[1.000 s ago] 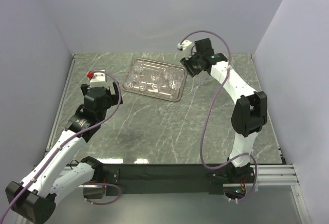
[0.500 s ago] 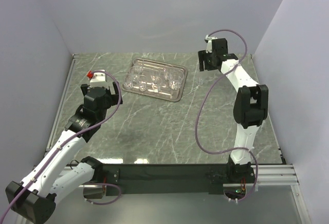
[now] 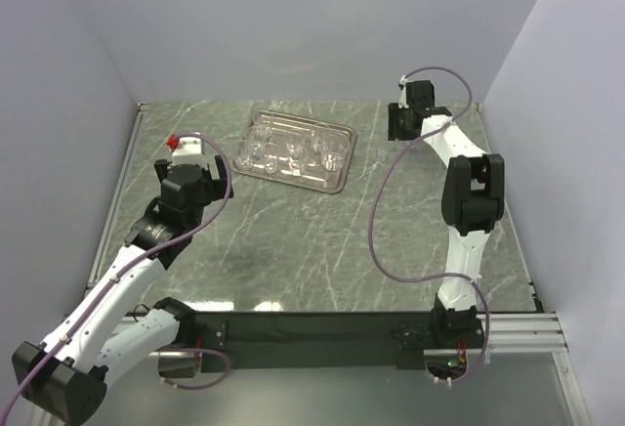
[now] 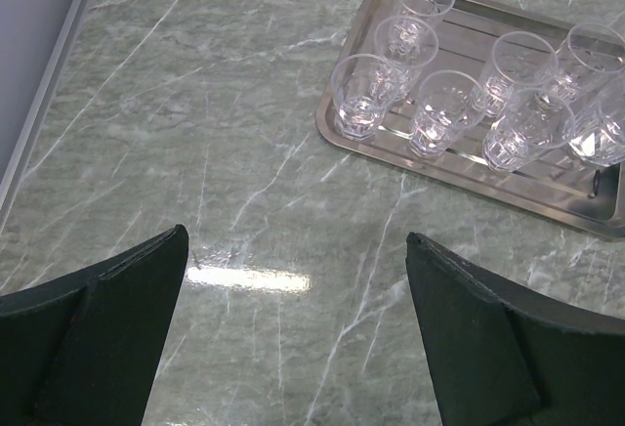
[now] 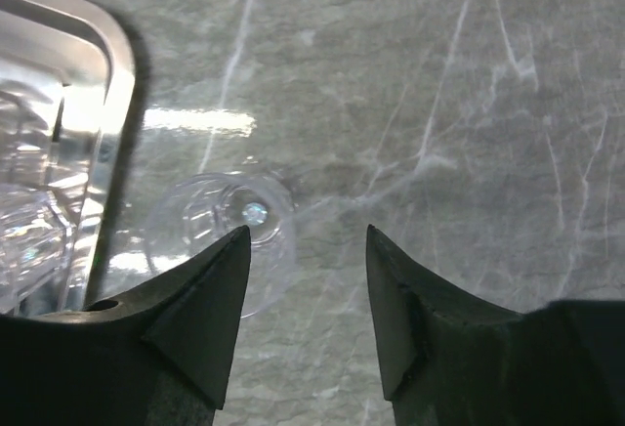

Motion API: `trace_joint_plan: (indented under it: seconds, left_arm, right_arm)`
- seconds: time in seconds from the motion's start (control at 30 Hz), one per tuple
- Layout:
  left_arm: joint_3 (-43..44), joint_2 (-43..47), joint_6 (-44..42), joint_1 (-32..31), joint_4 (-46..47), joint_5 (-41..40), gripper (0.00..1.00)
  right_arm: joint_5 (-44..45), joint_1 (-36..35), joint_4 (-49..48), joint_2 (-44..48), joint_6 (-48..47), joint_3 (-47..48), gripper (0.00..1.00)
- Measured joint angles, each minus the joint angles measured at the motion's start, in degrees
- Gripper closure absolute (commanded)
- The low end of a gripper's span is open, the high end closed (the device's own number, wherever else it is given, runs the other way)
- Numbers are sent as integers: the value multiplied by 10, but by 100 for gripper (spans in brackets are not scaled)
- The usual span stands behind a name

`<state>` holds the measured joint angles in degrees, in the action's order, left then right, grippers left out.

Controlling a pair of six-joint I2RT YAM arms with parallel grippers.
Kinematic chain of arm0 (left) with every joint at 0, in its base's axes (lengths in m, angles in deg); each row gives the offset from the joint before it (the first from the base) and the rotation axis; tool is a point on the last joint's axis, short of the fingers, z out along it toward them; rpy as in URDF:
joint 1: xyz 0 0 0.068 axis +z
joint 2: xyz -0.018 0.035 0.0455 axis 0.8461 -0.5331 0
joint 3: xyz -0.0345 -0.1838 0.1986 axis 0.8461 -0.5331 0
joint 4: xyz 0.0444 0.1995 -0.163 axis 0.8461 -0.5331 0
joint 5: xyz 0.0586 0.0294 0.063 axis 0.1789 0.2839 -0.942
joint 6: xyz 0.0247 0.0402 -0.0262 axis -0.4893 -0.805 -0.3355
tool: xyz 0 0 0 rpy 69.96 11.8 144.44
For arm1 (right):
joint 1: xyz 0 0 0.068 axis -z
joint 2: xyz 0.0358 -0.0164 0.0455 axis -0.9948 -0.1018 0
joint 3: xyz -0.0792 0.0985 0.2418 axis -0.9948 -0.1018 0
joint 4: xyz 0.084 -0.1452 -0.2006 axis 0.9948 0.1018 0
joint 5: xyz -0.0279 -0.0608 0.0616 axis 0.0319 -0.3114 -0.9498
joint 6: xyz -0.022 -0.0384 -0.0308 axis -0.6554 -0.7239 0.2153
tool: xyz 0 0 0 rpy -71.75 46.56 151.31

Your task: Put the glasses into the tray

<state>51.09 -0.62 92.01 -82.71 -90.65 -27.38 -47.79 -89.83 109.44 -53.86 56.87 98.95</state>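
The silver tray [image 3: 303, 121] lies at the back middle of the table with several clear glasses [image 3: 293, 150] standing in it. In the left wrist view the tray [image 4: 459, 167] and its glasses [image 4: 444, 113] sit up and to the right of my open, empty left gripper [image 4: 296, 240]. One more glass [image 5: 220, 240] stands on the table just outside the tray's right rim [image 5: 112, 64]. My right gripper [image 5: 306, 235] hovers above it, open, with nothing between the fingers; the glass lies by the left finger [image 5: 200, 319]. From above, the right gripper [image 3: 402, 121] is right of the tray.
Grey walls close the table on three sides, and a metal rail [image 3: 115, 201] runs along the left edge. The right arm's cable [image 3: 386, 221] loops over the marble in front of it. The left gripper [image 3: 187, 152] hangs left of the tray.
The right arm has swung from over the tray's right end to the right. Its jaws now stand apart above the lone glass. The left arm has not moved.
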Motion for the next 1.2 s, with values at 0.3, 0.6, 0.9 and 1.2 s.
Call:
trace_joint_plan:
  seconds: [0.3,0.6,0.9,1.2]
  left_arm:
    - [0,-1,0,2,0,0,0]
    - [0,-3,0,3,0,1,1]
    - [0,-3,0,4,0,2,1]
    - [0,-3,0,4,0,2,1]
  right_arm:
    - [-9,7,5,-41,-2,5,87]
    - [-69,7,24,-40,-73,13,100]
    - [-194,-7,50,69,-215,-82,100]
    - [-250,-73,44,143,-297,-159,100]
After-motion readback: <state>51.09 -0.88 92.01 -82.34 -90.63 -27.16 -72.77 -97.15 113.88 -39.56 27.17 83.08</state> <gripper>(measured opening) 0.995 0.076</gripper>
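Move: The last glass on the table stands about 3 cm left of the right hand and 1 cm back, its middle some 6 cm below. The tray's middle is roughly 35 cm to that hand's left and level with it. The nearest glass in the tray is some 20 cm left and 2 cm back. From the idle left hand, the last glass lies about 60 cm right, 20 cm ahead and 20 cm below. Right hand dips 3 cm, pinches the glass wall, then swings back-left 15 cm, rising and turning counter-clockwise. ##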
